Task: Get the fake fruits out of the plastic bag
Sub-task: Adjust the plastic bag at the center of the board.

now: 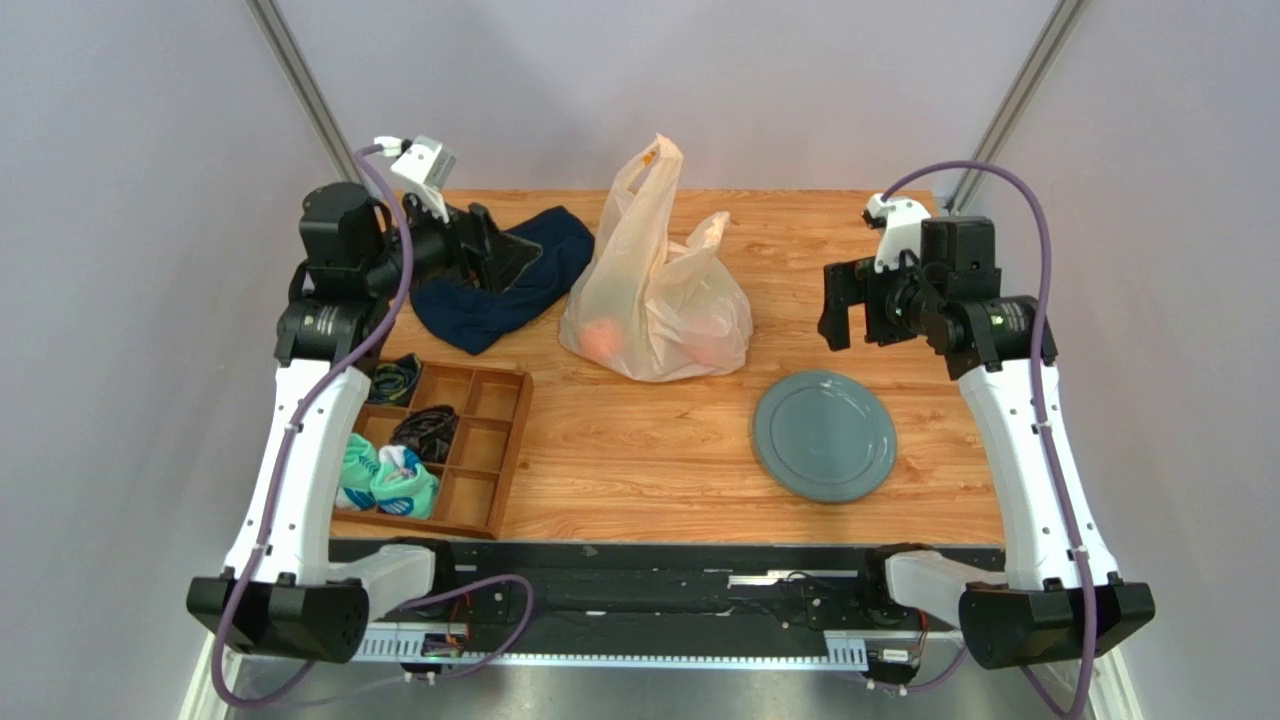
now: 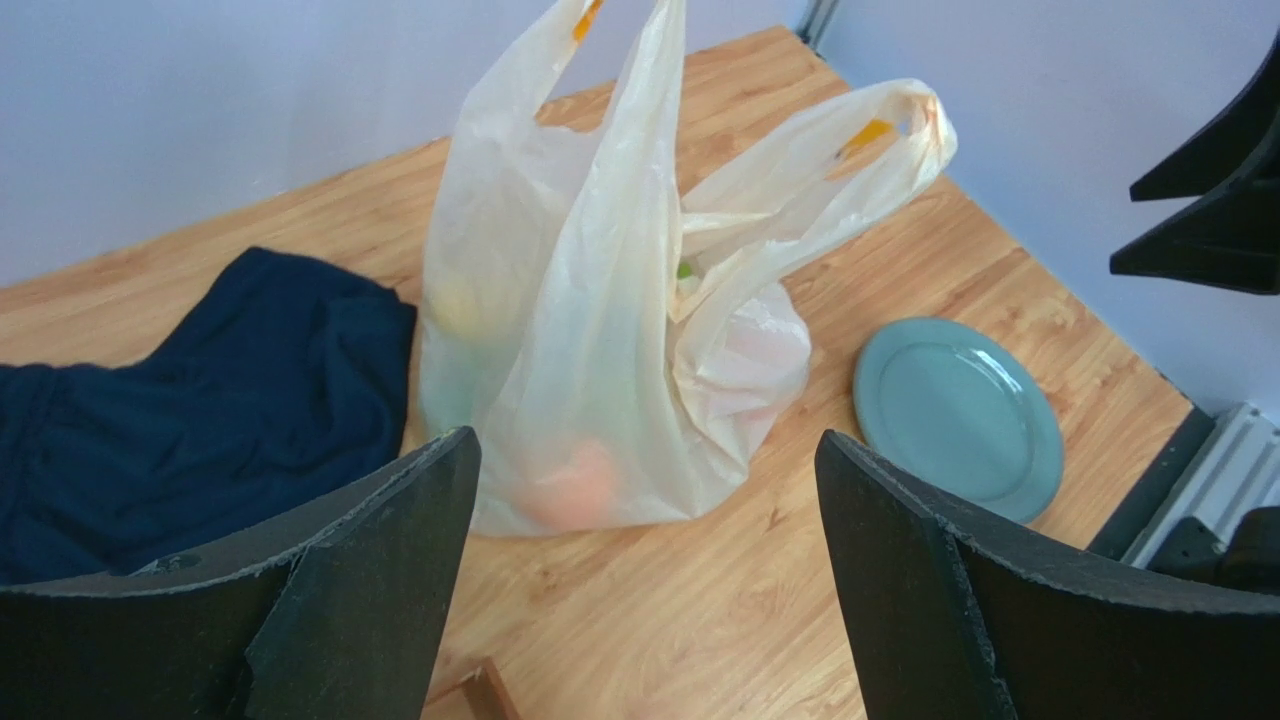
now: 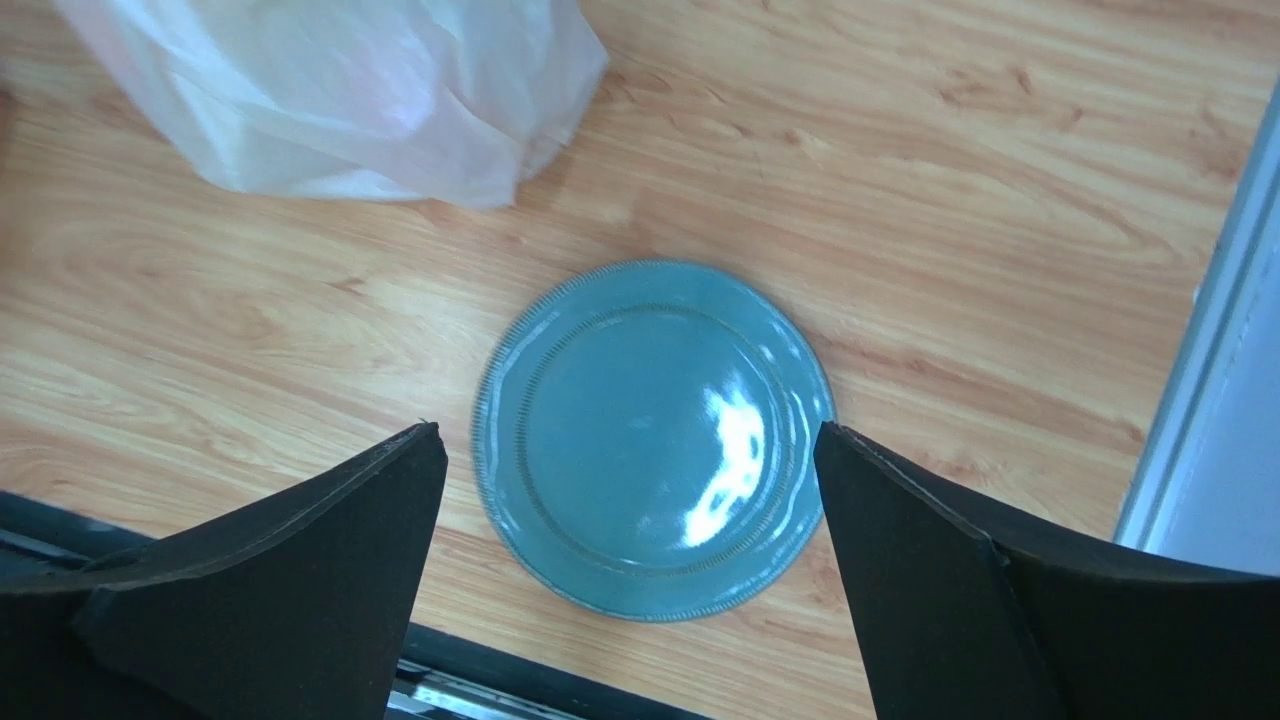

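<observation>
The plastic bag [image 1: 657, 293] stands at the back middle of the table, cream and translucent, with both handle loops up. Fake fruits show only as blurs through its wall: an orange one [image 2: 579, 483] low at the front, a yellowish one [image 2: 466, 312] higher on the left and a bit of green [image 2: 685, 272] near the mouth. My left gripper [image 1: 489, 248] hovers open to the left of the bag, above the dark cloth, with the bag [image 2: 601, 330] ahead of its fingers. My right gripper [image 1: 849, 308] hangs open to the right of the bag, above the plate, holding nothing.
A teal plate [image 1: 824, 435] lies right of centre, below the right gripper [image 3: 627, 429]. A navy cloth [image 1: 504, 285] lies crumpled left of the bag. A wooden divided tray [image 1: 516, 450] at the front left holds rolled teal socks [image 1: 383, 477] and dark items.
</observation>
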Controlling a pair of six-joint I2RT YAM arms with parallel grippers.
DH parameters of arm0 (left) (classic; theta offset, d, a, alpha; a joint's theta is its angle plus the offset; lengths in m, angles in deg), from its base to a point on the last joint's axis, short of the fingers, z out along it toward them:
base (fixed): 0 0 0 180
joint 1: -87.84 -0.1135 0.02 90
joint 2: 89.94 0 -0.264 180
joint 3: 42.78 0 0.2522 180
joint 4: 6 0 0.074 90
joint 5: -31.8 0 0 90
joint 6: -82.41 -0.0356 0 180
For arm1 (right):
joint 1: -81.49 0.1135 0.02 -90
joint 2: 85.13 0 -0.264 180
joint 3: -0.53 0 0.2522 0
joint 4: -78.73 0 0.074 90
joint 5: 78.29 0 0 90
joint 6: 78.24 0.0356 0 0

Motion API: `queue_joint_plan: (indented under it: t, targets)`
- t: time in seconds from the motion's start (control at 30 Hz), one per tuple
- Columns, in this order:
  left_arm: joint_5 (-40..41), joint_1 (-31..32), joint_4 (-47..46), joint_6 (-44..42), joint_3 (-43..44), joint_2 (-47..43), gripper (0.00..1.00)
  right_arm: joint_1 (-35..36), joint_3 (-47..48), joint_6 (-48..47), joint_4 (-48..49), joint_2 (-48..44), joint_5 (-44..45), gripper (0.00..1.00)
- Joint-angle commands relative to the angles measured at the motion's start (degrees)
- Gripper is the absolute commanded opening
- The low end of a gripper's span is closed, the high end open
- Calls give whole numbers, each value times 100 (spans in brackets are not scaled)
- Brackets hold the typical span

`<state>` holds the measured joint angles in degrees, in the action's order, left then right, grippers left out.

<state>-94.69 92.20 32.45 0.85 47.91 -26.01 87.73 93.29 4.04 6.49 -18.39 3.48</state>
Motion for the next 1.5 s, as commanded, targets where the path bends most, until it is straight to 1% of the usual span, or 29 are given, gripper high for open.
queue_joint_plan:
  t: [0.0, 0.03, 0.1, 0.13, 0.17, 0.2, 0.23, 0.27, 0.3, 0.37, 0.4, 0.43, 0.47, 0.5, 0.57, 0.63, 0.67, 0.8, 0.9, 0.93, 1.0, 1.1, 1.13, 1.17, 1.23, 1.33, 1.37, 1.43, 1.47]
  targets:
    - [-227, 100, 126, 305, 507, 480, 92, 26, 834, 228, -304, 76, -959, 99]
    - [-244, 135, -15, 446, 560, 551, 91, 18, 906, 28, -331, 111, -1562, 99]
    - [-105, 328, -148, 500, 944, 900, 90, 18, 1046, -27, -235, 120, -2119, 98]
    - [-78, 372, -148, 578, 1095, 1051, 90, 26, 1091, 182, -156, 172, -2487, 98]
    - [-78, 451, -218, 640, 1236, 1191, 89, 70, 1143, 358, -86, 234, -2612, 98]
    - [-43, 469, -280, 788, 1472, 1532, 89, 79, 1179, 481, 46, 286, -2727, 96]
    - [19, 469, -359, 1329, 1588, 1701, 89, 88, 1257, 613, 117, 348, -2867, 96]
    - [97, 469, -620, 1622, 1658, 1868, 88, 88, 1293, 954, 213, 462, -2921, 96]
    - [98, 487, -832, 2034, 1737, 2148, 88, 88, 1337, 1079, 414, 515, -2956, 96]
    - [186, 644, -1201, 2082, 1817, 2378, 87, 88, 1574, 1421, 574, 629, -3105, 96]
    - [151, 723, -1220, 1995, 2000, 2597, 87, 79, 1705, 1510, 653, 691, -3175, 96]
    - [29, 820, -1273, 1794, 2106, 2712, 87, 97, 1828, 1589, 671, 752, -3298, 96]
    - [-364, 864, -1378, 1679, 2203, 2835, 86, 97, 2029, 1781, 688, 892, -3334, 95]
    - [-542, 900, -1422, 1521, 2387, 3063, 85, 105, 2092, 1862, 706, 954, -3369, 93]
    - [-579, 961, -1484, 1546, 2563, 3266, 84, 141, 2137, 2037, 802, 1069, -3501, 93]
    - [-701, 970, -1790, 1747, 2634, 3486, 84, 193, 2067, 2327, 1118, 1165, -3554, 93]
    - [-815, 988, -2001, 1809, 2730, 3556, 85, 219, 2023, 2415, 1241, 1209, -3554, 93]
    - [-860, 1067, -2266, 1985, 3038, 4074, 84, 544, 1952, 2776, 1698, 1578, -3484, 92]
    - [-816, 1163, -2372, 1968, 3354, 4443, 84, 887, 2224, 2663, 1664, 2035, -3238, 91]
    - [-790, 1242, -2389, 1942, 3434, 4532, 84, 1018, 2468, 2601, 1647, 2323, -3125, 90]
    - [-649, 1321, -2285, 1889, 3854, 4925, 84, 1098, 2768, 2574, 1551, 2606, -2887, 88]
    - [-403, 1445, -2056, 1679, 4418, 5444, 84, 1151, 3331, 2697, 1498, 3116, -2308, 84]
    - [-359, 1480, -2021, 1660, 4532, 5542, 84, 1151, 3445, 2689, 1445, 3204, -1845, 84]
    - [-298, 1497, -1960, 1669, 4690, 5639, 82, 1186, 3681, 2602, 1366, 3344, -1597, 83]
    - [-132, 1541, -1933, 1695, 4718, 5798, 79, 1178, 3789, 2575, 1251, 3424, -1235, 83]
    - [89, 1603, -1775, 1721, 4718, 5904, 73, 1169, 3824, 2486, 1225, 3547, -1225, 79]
    - [211, 1620, -1731, 1722, 4700, 5913, 69, 1169, 3772, 2495, 1225, 3574, -1234, 77]
    - [309, 1656, -1643, 1660, 4691, 5921, 62, 1160, 3737, 2495, 1216, 3662, -1225, 68]
    - [335, 1664, -1625, 1651, 4709, 5939, 50, 1160, 3719, 2469, 1225, 3688, -1216, 60]
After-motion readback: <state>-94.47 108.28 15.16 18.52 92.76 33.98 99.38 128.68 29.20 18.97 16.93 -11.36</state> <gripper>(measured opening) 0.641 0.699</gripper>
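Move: Ahead and to the right of the left hand, the plastic bag's left handle stands some 21 cm out, 19 cm right and 7 cm lower; the blue cloth lies about 18 cm ahead, 9 cm left and far below. The bag's right handle is roughly 14 cm ahead of the right hand, 17 cm left and slightly higher, with the bag's body about 17 cm ahead, 23 cm left and lower. The plate sits almost straight beneath the right hand. Reaching for the bag's two handles at once, the left hand sweeps about 21 cm forward and 19 cm right, then dips over the last stretch to bring its half-closing fingers around the left handle. The right hand climbs and swings left, rolling its left side up some 35 degrees, then pushes forward while sinking a little, its fingers beginning to narrow astride the right handle. ##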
